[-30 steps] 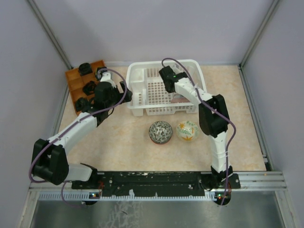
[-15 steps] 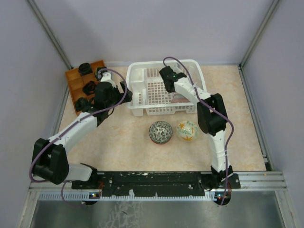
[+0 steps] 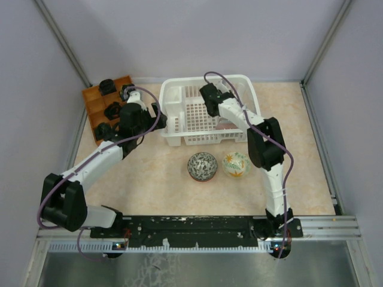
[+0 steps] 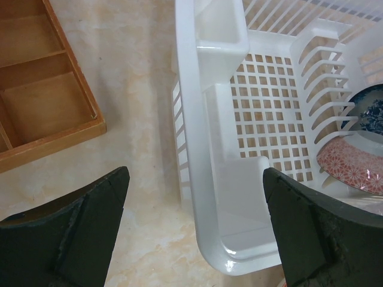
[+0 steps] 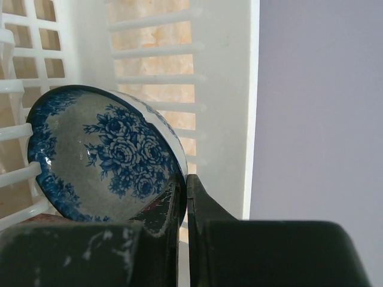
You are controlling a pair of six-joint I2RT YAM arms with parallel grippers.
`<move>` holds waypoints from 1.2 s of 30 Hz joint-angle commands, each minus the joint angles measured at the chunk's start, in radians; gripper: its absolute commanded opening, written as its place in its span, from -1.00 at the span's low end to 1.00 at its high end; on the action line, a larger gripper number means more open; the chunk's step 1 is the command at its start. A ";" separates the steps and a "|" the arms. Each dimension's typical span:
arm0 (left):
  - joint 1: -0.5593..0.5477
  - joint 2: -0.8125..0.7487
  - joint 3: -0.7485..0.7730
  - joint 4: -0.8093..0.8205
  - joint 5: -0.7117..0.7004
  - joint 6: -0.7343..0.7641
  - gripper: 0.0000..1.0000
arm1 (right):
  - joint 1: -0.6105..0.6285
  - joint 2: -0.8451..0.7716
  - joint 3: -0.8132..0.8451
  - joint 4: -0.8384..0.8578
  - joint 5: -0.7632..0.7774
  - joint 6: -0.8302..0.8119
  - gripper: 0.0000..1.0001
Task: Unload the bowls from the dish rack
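The white dish rack (image 3: pixel 203 80) stands at the back of the table. My right gripper (image 5: pixel 185 179) reaches down into it (image 3: pixel 210 101) and is shut on the rim of a blue-flowered bowl (image 5: pixel 102 158) that stands on edge between the dividers. A red patterned bowl (image 4: pixel 353 170) leans beside the blue bowl (image 4: pixel 366 113) in the rack. Two bowls sit on the table in front of the rack: a dark grey-and-white one (image 3: pixel 202 165) and a pale green one (image 3: pixel 236 164). My left gripper (image 4: pixel 194 174) hangs open over the rack's near left corner (image 4: pixel 206 179), holding nothing.
An orange-brown compartment tray (image 3: pixel 96 110) with small dark items lies left of the rack, its near compartments (image 4: pixel 48 89) bare. Grey walls close in the back and both sides. The right arm's elbow (image 3: pixel 266 143) stands by the rack's right end.
The right gripper's jaws have closed onto the blue bowl's rim. The left arm has stayed where it was, still open.
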State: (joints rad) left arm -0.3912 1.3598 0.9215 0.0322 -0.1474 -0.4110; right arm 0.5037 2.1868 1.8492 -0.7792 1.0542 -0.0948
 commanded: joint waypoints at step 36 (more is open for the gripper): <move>-0.004 -0.033 0.016 0.022 0.005 -0.003 0.98 | -0.150 -0.540 0.033 -0.039 -0.653 0.287 -1.00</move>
State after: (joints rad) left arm -0.3912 1.3586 0.9215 0.0383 -0.1478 -0.4114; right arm 0.3859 1.8393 1.9129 -0.8276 0.5602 0.1112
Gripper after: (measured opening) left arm 0.987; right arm 0.025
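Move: The right hand already pinches the blue flowered bowl's rim in the rack's right half. The table spot with the leafy bowl lies about 27 cm back, straight in line and 10 cm lower. The black-patterned bowl is some 28 cm back and 14 cm left, the red bowl in the rack about 10 cm back and 2 cm left, 5 cm lower. From the idle left hand the leafy bowl lies roughly 22 cm back and 40 cm right, 15 cm lower. The right hand keeps its rim pinch and lifts the blue bowl about 12 cm, rolling left side up. ##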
